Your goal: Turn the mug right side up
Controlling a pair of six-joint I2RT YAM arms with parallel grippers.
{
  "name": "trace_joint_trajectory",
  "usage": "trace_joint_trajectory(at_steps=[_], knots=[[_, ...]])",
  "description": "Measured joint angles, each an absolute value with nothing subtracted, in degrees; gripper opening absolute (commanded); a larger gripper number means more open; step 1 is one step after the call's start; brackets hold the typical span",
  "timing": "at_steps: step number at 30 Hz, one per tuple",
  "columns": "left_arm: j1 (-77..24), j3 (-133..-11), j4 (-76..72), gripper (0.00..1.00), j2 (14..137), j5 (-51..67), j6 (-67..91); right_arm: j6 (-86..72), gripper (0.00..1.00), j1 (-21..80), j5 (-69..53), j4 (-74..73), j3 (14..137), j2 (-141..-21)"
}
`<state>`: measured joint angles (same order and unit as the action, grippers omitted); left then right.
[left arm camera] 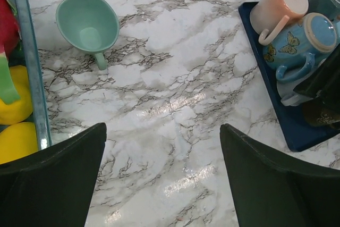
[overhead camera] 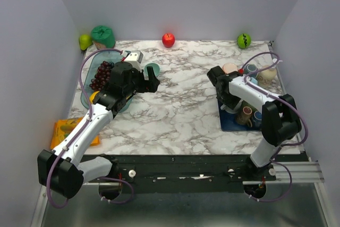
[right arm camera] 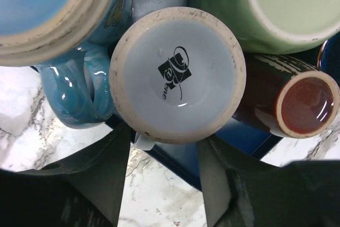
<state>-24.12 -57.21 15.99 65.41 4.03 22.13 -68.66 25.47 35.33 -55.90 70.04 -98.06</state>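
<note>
An upside-down mug (right arm camera: 178, 73) with a white base and a black logo stands on the blue tray (right arm camera: 234, 136) among other mugs. My right gripper (right arm camera: 164, 136) comes down over it, one finger on each side of the mug and the tips hidden behind its base. In the top view this gripper (overhead camera: 227, 95) sits over the tray's left part and covers the mug. My left gripper (left arm camera: 162, 131) hangs open over bare marble with nothing between its fingers, and in the top view it (overhead camera: 151, 82) is beside the fruit tray.
A blue butterfly mug (right arm camera: 48, 9), a green mug (right arm camera: 276, 9) and a brown mug (right arm camera: 297, 102) crowd the white-based mug. A peach mug (left arm camera: 279, 6) lies on the tray. A mint mug (left arm camera: 87, 22) rests beside the glass fruit tray (overhead camera: 85, 86). A red apple (overhead camera: 168, 39) sits at the back.
</note>
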Motion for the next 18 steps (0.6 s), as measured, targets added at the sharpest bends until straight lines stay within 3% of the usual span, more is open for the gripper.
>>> trace_joint_trajectory(at_steps=[8,18], knots=[[-24.1,-57.2,16.0,0.96,65.6,4.7,22.1,-66.5,0.36,25.4,34.9,-53.1,66.8,-98.1],[-24.1,-57.1,16.0,0.96,65.6,4.8,22.1,-65.4,0.35,25.4,34.7,-51.8,65.4,-97.8]])
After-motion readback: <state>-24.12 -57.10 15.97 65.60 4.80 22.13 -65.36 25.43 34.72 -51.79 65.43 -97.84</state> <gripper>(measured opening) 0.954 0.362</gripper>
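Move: The right hand's fingers straddle the handle side of the white upside-down mug in the tray; the mug's middle lies about 3 cm ahead, 4 cm to the right and 3 cm below. The blue butterfly mug is some 8 cm farther out than the white mug and 1 cm to its left; the green mug sits 7 cm right of the white one and 2 cm nearer. The brown mug lies 3 cm back and 8 cm right of the hand. From the left hand, the white mug is roughly 33 cm right, 1 cm ahead and 20 cm lower. Downward, and slowing, the right hand sinks about 2 cm beside the white mug while easing back about 1 cm, its wrist attitude almost unchanged and the fingers still slanting down and forward-right. On the way the fingers close from a bit over half open to about a third, one on each side of the handle, and hold that gap; a firm pinch can't be made out. ##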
